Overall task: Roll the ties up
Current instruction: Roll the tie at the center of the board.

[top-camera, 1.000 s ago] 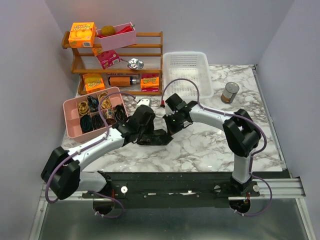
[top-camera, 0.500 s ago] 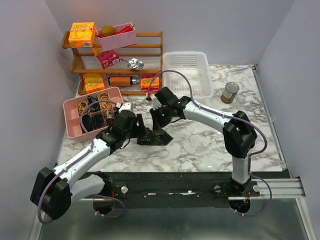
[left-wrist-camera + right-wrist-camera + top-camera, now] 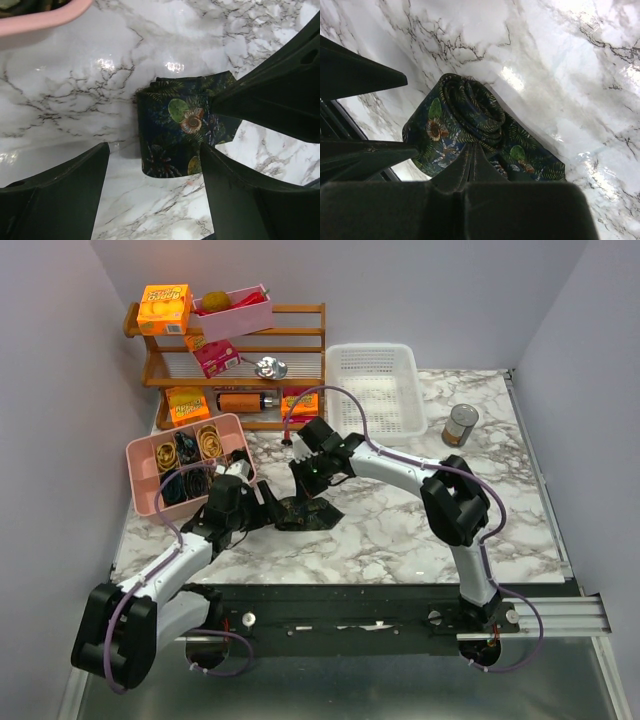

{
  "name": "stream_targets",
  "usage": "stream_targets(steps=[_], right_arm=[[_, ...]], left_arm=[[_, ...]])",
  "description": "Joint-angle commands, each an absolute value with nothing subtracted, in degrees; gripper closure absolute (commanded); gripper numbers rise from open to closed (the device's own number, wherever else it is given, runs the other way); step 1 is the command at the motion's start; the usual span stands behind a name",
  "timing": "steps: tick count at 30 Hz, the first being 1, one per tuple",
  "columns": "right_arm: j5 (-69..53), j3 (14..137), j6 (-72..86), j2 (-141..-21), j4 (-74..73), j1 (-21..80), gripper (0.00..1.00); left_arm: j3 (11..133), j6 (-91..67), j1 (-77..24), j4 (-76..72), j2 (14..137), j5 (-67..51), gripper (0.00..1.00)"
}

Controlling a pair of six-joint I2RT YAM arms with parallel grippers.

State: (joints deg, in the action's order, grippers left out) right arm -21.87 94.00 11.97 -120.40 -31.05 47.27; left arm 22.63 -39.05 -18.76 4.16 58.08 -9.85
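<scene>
One tie [image 3: 308, 512] lies rolled on the marble, dark blue fabric with green leaves and flowers; its loose end spreads flat beside the coil. In the left wrist view the tie [image 3: 175, 125] sits just ahead of my left gripper [image 3: 154, 150], whose fingers [image 3: 60, 190] stand wide apart with nothing between them. My left gripper [image 3: 265, 510] is just left of the roll. My right gripper [image 3: 472, 147] is shut, its joined tips resting on the tie [image 3: 465, 110] at the coil's edge. From above, the right gripper [image 3: 308, 490] leans in from behind the roll.
A pink compartment tray [image 3: 140, 455] with rolled ties and elastic loops stands at the left, its rim [image 3: 45, 17] close to the left gripper. Behind are a wooden shelf [image 3: 300, 365] with boxes, a white basket [image 3: 375, 390] and a can [image 3: 460, 425].
My left gripper has opened, come down and drawn back to the left. My right gripper has shifted left and sits on the roll, still shut.
</scene>
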Motion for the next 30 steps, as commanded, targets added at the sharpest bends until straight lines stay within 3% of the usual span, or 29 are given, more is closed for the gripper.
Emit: stream_targets(steps=[1, 18, 30], right_arm=[[-20.3, 93.0, 11.6, -121.1, -30.9, 47.3, 0.99], [-19.1, 89.4, 12.0, -120.4, -29.2, 47.3, 0.99], [-18.6, 89.4, 12.9, -119.1, -29.1, 47.3, 0.99]], left_arm=[[20.5, -39.8, -16.7, -6.7, 61.9, -17.9, 0.16], [18.0, -44.3, -15.3, -24.6, 73.9, -25.8, 0.24], [19.1, -45.0, -15.4, -26.1, 75.9, -26.9, 0.52]])
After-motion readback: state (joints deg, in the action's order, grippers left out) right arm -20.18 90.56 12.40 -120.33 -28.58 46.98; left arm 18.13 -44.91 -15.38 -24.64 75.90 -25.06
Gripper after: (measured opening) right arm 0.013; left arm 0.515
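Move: From the left hand, open, the rolled part of the tie lies some 4 cm to the right, 2 cm ahead and 3 cm below. The unrolled tail's middle is about 12 cm to the right, 2 cm ahead, and the pink box's middle some 19 cm to the left and 13 cm ahead. From the right hand, fingers shut, the roll is roughly 2 cm to the left, 1 cm back and 2 cm below. The left hand comes in to the right over about 4 cm, edging forward and sinking to straddle the roll, its left side dipping some 15 degrees, and then its fingers close from wide to about half open and take the roll between their tips. Meanwhile the right hand sinks a little under 2 cm and eases slightly to its right, keeping its shut fingertips against the roll's tail-side flank to hold the tie there. ##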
